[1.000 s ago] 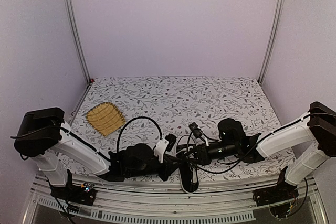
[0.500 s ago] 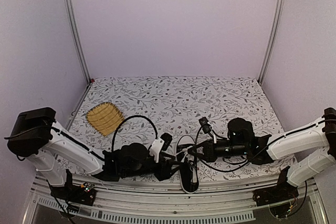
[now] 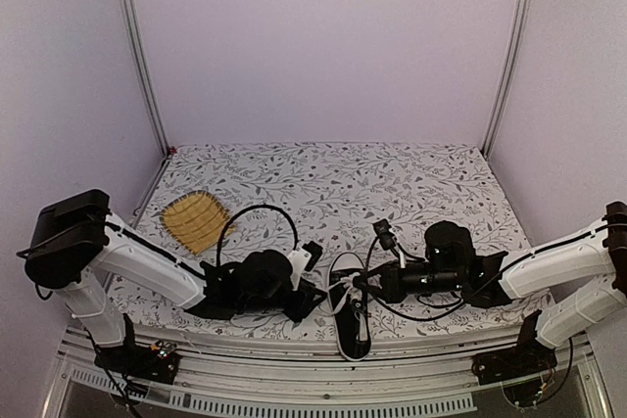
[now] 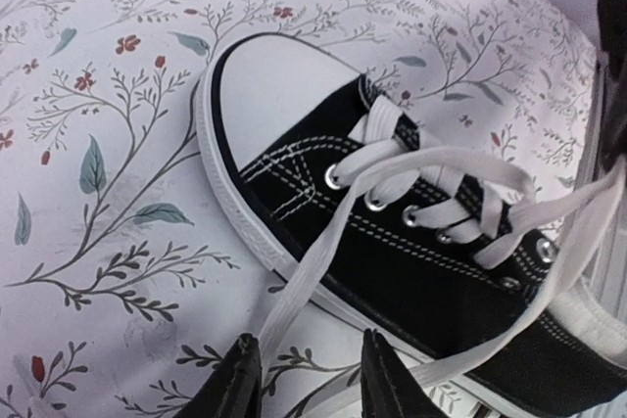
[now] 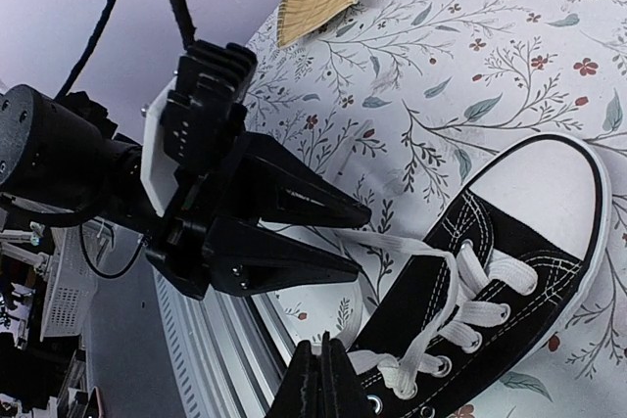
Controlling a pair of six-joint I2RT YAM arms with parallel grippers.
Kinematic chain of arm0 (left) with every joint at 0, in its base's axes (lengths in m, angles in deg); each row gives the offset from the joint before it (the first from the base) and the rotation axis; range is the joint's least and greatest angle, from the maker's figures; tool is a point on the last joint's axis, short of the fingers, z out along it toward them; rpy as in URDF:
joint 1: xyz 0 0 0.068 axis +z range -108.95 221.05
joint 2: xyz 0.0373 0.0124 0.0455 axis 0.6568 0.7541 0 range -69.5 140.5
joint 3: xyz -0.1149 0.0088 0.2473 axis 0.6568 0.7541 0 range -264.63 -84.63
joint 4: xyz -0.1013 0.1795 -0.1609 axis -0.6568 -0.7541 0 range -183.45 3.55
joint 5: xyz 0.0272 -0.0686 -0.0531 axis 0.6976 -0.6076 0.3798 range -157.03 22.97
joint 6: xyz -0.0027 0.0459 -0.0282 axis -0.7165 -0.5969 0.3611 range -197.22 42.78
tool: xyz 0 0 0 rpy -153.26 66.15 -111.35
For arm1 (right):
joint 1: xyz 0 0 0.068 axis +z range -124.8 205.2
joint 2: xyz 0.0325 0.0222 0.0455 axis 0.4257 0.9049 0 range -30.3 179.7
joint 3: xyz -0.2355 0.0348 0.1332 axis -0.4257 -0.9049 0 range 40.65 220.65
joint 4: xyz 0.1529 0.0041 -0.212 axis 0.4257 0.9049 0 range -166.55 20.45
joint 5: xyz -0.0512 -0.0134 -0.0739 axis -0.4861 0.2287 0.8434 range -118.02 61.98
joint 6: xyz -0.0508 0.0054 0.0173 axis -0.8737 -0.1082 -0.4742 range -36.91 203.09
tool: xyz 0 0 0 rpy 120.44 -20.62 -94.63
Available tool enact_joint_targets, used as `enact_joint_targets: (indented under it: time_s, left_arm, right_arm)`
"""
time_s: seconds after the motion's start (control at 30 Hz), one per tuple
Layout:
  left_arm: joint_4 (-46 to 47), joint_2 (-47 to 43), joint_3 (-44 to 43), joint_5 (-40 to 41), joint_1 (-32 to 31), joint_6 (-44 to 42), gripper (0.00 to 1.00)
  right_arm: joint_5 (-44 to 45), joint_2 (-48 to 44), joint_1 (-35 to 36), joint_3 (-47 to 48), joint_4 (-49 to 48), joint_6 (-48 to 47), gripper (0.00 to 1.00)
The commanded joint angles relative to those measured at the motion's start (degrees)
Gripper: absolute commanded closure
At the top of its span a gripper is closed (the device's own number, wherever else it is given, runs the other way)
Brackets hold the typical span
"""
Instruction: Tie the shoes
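Note:
The shoe (image 3: 351, 326) is a small black canvas sneaker with a white toe cap, lying at the table's front edge between my two arms. In the left wrist view the shoe (image 4: 392, 242) lies with its toe to the upper left and its white laces (image 4: 431, 178) loose. My left gripper (image 4: 306, 371) is open at the shoe's side, and one lace strand (image 4: 294, 286) runs down between its fingers. My right gripper (image 5: 325, 364) is shut on another lace strand, pulled straight, just beside the shoe (image 5: 519, 271). The left gripper (image 5: 362, 240) faces it, jaws apart.
A yellow woven mat (image 3: 194, 221) lies at the left of the floral tablecloth (image 3: 323, 183). Black cables (image 3: 257, 223) loop over the left arm. The metal front rail (image 3: 294, 381) runs just below the shoe. Purple walls enclose the table.
My left gripper has gone from shut to open and shifted a little left. The right arm drew back to the right, still shut, pulling its lace.

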Motion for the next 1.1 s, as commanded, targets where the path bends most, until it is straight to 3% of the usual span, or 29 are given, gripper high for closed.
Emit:
enact_joint_targets:
  time_s: [0.0,0.37,0.47,0.57,0.6,0.83,1.07]
  left_arm:
    - [-6.59,2.55,-2.59,1.19,0.71,-4.92,0.65]
    - [-11.97,8.16,-7.01,8.63,0.89,-8.01,0.67]
    - [-14.64,9.69,-8.76,12.07,0.80,-8.16,0.76]
    - [-14.51,10.30,-9.00,12.80,0.73,-8.44,0.91]
    - [-13.55,10.16,-8.63,12.16,0.75,-8.76,1.00]
    - [-11.72,1.67,-5.53,6.72,0.75,-5.63,1.00]
    - [-15.15,-8.70,-3.41,-10.55,0.62,1.29,1.00]
  right_arm:
    - [0.44,-1.06,0.33,-0.07,0.13,0.09,0.98]
    - [0.05,-0.75,0.33,0.00,-0.33,0.04,0.98]
    - [0.00,-0.61,0.33,0.08,-0.40,0.12,0.98]
    - [0.29,-0.49,0.37,0.18,-0.37,0.26,0.98]
    - [0.50,-0.48,0.38,0.22,-0.32,0.28,0.98]
    - [1.67,0.51,0.33,1.92,1.44,0.70,0.98]
    - [3.82,1.98,0.27,4.34,4.34,1.71,0.98]
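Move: The loose run of lace beside the shoe lies about 3 cm ahead of the left hand, 1 cm to its left and 4 cm below it. The shoe's middle is roughly 6 cm to that hand's right, level with it and 2 cm lower; the right fingers, shut on lace, stand some 8 cm to its right, 2 cm back and 6 cm higher. From the right hand the loose run is about 9 cm left, 5 cm ahead and 11 cm below. Down about 4 cm beside the shoe, then forward 3 cm, goes the left hand, its part-open fingers tipping some 20 degrees steeper, and shuts them on the lace near the table. It then draws back 3 cm and rises about 5 cm with the lace pinched, easing out most of the tilt. The right hand stays nearly still and keeps its hold on the lace. ##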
